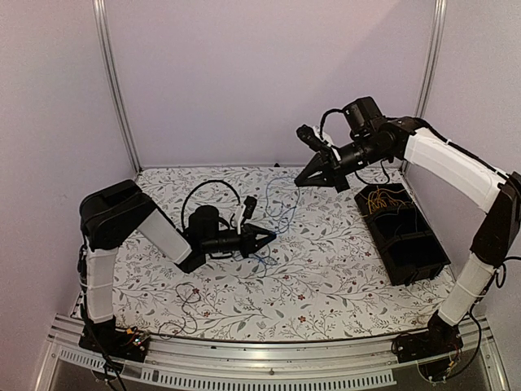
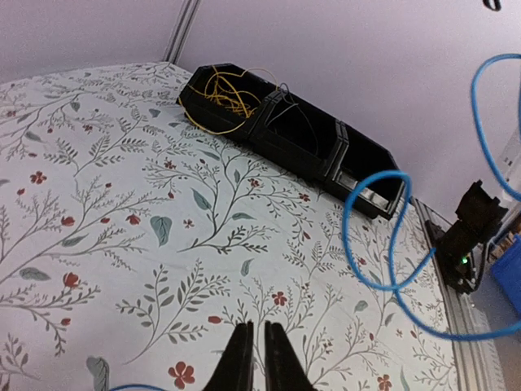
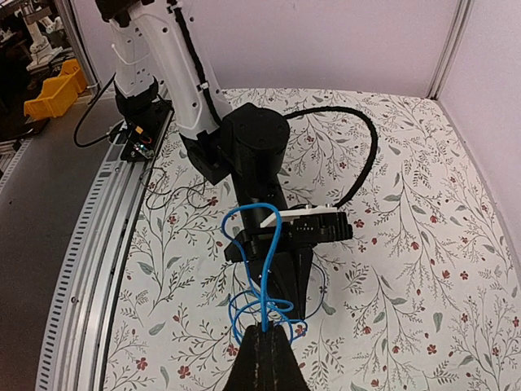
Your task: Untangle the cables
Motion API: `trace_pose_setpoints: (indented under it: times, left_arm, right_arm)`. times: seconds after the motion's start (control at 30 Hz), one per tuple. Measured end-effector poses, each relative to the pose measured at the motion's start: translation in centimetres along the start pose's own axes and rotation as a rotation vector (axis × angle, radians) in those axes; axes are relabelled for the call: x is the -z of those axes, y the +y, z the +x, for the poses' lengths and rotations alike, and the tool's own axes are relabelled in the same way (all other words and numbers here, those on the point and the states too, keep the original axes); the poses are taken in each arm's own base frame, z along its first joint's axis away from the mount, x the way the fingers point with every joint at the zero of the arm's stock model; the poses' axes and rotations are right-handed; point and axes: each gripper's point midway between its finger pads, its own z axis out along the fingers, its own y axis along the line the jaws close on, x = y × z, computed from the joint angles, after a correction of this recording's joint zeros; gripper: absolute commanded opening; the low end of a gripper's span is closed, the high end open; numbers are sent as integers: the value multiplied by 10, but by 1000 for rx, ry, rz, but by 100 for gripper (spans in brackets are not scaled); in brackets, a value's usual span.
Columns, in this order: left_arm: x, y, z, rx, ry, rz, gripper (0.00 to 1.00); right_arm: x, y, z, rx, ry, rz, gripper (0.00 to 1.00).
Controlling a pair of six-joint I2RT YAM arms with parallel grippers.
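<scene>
My right gripper [image 1: 299,182] is raised above the middle of the table and is shut on a blue cable [image 3: 275,244], pinched at its fingertips [image 3: 267,327]. That blue cable [image 1: 281,208] hangs down in loops to the cloth beside my left gripper [image 1: 271,239]. The left gripper [image 2: 255,358] lies low over the cloth, jaws together with nothing seen between them; blue loops [image 2: 391,236] hang to its right. Yellow cables [image 2: 220,98] lie in the end compartment of a black bin [image 2: 326,167], and a dark thin wire [image 2: 293,122] lies in the compartment beside it.
The black bin [image 1: 403,236] stands along the right side of the flowered cloth [image 1: 326,285]. A thin dark wire [image 1: 183,297] trails on the cloth near the left arm's base. A thick black arm cable [image 1: 212,191] loops over the left wrist. Walls close in on three sides.
</scene>
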Motion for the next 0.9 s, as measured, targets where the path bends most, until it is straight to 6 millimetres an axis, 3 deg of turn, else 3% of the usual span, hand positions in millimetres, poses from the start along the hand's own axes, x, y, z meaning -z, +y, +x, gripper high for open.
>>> trace_pose_setpoints:
  times: [0.1, 0.33, 0.53, 0.63, 0.9]
  left_arm:
    - [12, 15, 8, 64, -14, -47, 32]
    - [34, 38, 11, 207, -54, -122, 41]
    - [44, 27, 6, 256, -102, -74, 52]
    - [45, 14, -8, 255, -141, -6, 53]
    - [27, 0, -41, 273, -181, 118, 52]
  right_arm:
    - [4, -3, -8, 15, -6, 20, 0]
    - [4, -7, -5, 0, 10, 44, 0]
    - [4, -9, -4, 0, 16, 53, 0]
    - [4, -10, -4, -1, 17, 54, 0]
    - [2, -11, -1, -10, 21, 50, 0]
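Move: The hanging loops of the blue cable, held up by the right hand, lie about 7 cm above the left hand, some 3 cm back and 2 cm to its right; from the right hand they hang some 13 cm below and 3 cm to its left, level forward. Some of that cable is on the table, 4 cm left of the left hand and 8 cm below. The black bin stands roughly 32 cm to the left hand's right, 7 cm farther out, 6 cm lower. Leftward and slightly down, the left hand draws about 5 cm out from beside the hanging blue loops, its shut fingers opening to about half. It then rises about 6 cm and comes halfway back to the right, fingertips tipping up some 15 degrees with a slight roll. The right hand keeps its pinch on the cable, easing forward a centimetre. ##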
